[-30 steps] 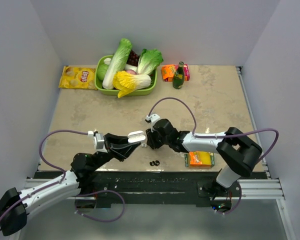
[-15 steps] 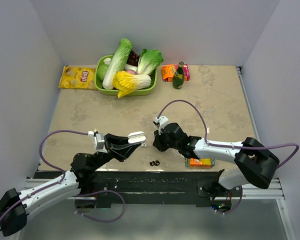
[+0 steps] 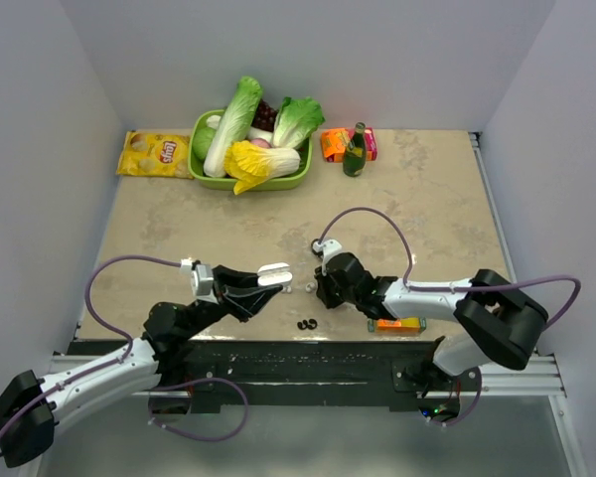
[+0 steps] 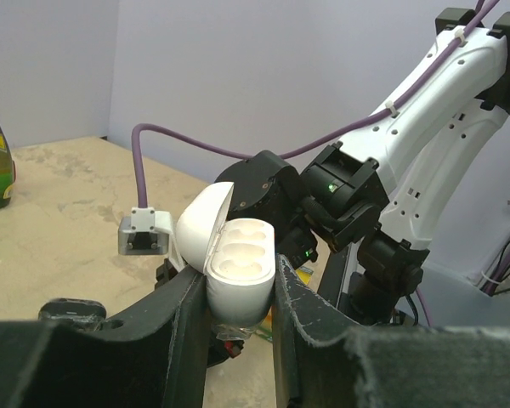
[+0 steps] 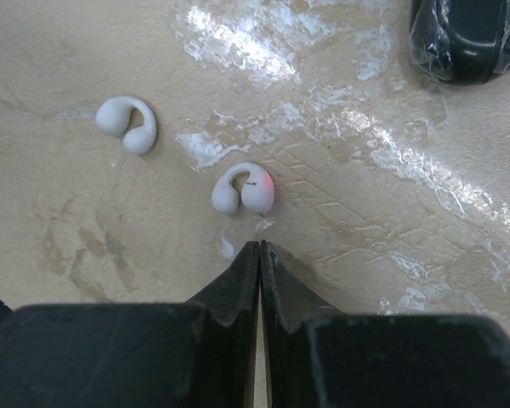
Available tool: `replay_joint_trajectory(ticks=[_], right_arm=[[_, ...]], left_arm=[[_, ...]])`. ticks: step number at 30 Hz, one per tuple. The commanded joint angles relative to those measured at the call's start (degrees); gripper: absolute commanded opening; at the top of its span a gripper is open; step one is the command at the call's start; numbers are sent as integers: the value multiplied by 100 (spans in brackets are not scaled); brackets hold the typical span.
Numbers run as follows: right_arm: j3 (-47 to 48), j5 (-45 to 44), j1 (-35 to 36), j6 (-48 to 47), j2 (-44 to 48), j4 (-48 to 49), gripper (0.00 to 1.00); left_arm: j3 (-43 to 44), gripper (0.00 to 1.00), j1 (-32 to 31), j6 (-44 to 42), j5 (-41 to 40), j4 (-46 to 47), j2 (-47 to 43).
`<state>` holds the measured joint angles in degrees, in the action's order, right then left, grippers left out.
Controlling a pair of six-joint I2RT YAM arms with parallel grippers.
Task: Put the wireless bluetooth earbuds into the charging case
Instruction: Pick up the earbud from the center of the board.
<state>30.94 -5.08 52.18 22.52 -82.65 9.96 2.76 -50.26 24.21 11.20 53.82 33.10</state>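
Note:
My left gripper (image 4: 238, 293) is shut on an open white charging case (image 4: 240, 259), held above the table with its lid (image 4: 201, 226) swung back and both wells empty; the case also shows in the top view (image 3: 274, 272). Two white earbuds (image 5: 127, 124) (image 5: 244, 189) lie on the table. My right gripper (image 5: 260, 246) is shut and empty, with its tips just short of the nearer white earbud. It sits low over the table in the top view (image 3: 318, 291). A black pair of earbuds (image 3: 306, 324) lies near the front edge.
A black case in plastic wrap (image 5: 467, 34) lies beyond the white earbuds. An orange box (image 3: 397, 323) lies under my right forearm. A green basket (image 3: 209, 171) of vegetables, a chip bag (image 3: 155, 154), a green bottle (image 3: 355, 151) and an orange packet (image 3: 335, 145) stand at the back.
My right gripper has drawn back from the white case, moving right and down toward the table, its arm lowering. My left gripper has shifted slightly with the case.

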Motion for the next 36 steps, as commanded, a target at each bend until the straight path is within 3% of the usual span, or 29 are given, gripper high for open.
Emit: replay_joint_trajectory(ticks=[1,23,26,27,30,33,36], right_arm=[[237,-265,-15,50,-259,138,7],[501,-396,-499,-11,-428,191,11],[334,-442,-464,-64,99,287,20],[299,-337,-446,-73,205,296,31],[351,-91,-332,-108,425,218,51],[465,208,-261,-90,320,200,56],[623,490,-112,-64,39,191,55]], left_arm=[[-1278,0,34,-153,40,137,-93],[-1322,0,34,-171,5,146,-23],[-1322,0,34,-188,5,102,-58],[-1322,0,34,-188,-4,93,-76],[-1314,0,34,-206,-21,120,-111],[-1322,0,34,-197,-22,172,-85],[-1340,0,34,-171,5,260,-41]])
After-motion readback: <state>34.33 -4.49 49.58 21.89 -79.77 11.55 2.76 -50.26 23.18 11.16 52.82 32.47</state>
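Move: About 3 cm ahead of the right hand's closed fingers, 3 cm to their left and roughly 1 cm lower lies the nearer white earbud; the second white earbud is some 6 cm left of it. From this hand the black case is about 12 cm straight ahead, the black earbuds 5 cm back and 4 cm left. From the left hand, the nearer white earbud is some 9 cm ahead, 9 cm right and 23 cm below. Skimming low over the board with its fingers shut, the right hand goes forward about 4 cm, just past the right side of the nearer white earbud, turning slightly clockwise. It then lifts nearly 5 cm while the fingers open to about half, easing back and left so that they spread above the earbud. The left hand keeps its grip on the open white charging case, holding it still. ##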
